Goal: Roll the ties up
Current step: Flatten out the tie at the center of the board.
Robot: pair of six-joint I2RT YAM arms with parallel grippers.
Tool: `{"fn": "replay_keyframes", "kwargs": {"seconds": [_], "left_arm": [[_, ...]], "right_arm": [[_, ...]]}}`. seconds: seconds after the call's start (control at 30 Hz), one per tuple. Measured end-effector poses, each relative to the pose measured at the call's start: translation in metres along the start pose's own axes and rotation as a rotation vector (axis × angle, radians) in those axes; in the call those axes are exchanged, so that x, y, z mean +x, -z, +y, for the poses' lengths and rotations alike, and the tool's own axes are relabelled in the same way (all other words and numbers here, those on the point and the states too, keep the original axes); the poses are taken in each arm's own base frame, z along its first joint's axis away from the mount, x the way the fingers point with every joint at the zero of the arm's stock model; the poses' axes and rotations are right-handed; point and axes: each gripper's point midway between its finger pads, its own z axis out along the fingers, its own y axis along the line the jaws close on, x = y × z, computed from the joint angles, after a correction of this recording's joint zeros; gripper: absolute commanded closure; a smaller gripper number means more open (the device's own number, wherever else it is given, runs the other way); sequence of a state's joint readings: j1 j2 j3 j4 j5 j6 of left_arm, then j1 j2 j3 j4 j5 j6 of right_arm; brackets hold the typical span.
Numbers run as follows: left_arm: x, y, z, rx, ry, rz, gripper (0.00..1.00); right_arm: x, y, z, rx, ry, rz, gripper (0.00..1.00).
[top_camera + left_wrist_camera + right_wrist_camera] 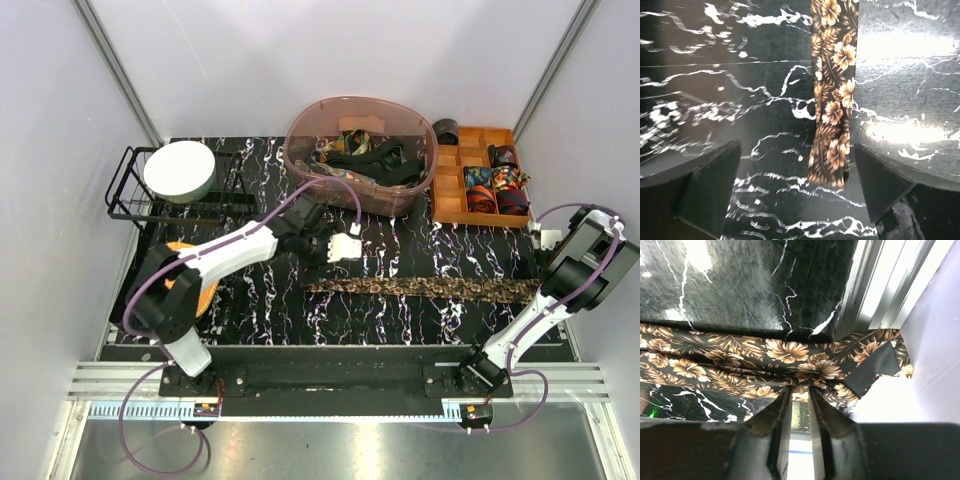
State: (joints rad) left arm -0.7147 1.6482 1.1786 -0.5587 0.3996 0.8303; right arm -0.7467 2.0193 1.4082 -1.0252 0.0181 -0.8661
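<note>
A brown floral tie [420, 288] lies flat across the black marbled table, running left to right. My left gripper [345, 246] hovers wide open over its narrow end [832, 125], which lies beside the right finger [880, 180] without touching it. My right gripper [546, 240] is at the tie's wide end [790, 357] by the table's right edge. Its jaws stand a narrow gap apart [800, 390], and the fabric bunches up right at their tips. A corner of the wide end is folded over, showing black lining [872, 370].
A pink see-through bin [395, 195] with several loose ties stands at the back. A wooden divided tray [448, 205] to its right holds rolled ties. A black wire rack [125, 195] with a white bowl [180, 170] sits back left. An orange object [200, 295] lies under the left arm.
</note>
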Motion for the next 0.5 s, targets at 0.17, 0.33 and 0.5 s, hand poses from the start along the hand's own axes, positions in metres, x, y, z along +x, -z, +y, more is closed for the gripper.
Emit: {"fn": "replay_keyframes", "kwargs": {"seconds": [0.17,0.33,0.5], "left_arm": [[0.005,-0.027,-0.014,0.078,-0.031,0.049,0.25],[-0.001,-0.044,-0.018,0.131,-0.063,0.073,0.24],[0.014,-0.045,-0.027,0.174,-0.049,0.124,0.41]], "right_arm": [[0.001,0.000,-0.004,0.013,0.001,0.012,0.63],[0.001,0.000,-0.008,0.025,0.012,0.014,0.58],[0.000,0.000,-0.011,0.032,0.022,0.017,0.52]]}}
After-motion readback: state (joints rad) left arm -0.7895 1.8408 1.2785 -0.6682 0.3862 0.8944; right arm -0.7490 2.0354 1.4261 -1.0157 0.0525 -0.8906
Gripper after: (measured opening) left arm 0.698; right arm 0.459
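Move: The tie's left end lies about 3 cm back, 2 cm left and 8 cm below the left hand; the tie runs to the right from there. The pink bin sits some 27 cm ahead and 12 cm right of that hand, the yellow board about 35 cm left and 4 cm back. The tie's right end is some 6 cm right and 2 cm ahead of the right hand, at its height, and the orange organizer about 30 cm ahead and 19 cm left. Down about 5 cm and back 2 cm goes the left hand onto the tie's left end, first drifting 2–3 cm right, then about 1 cm left again; its fingers tilt some 10 degrees steeper and narrow from fully open to about 70 percent, straddling the strip from above. The right hand stays low at the other end, opening wider to nearly half and sliding about 1 cm right. ##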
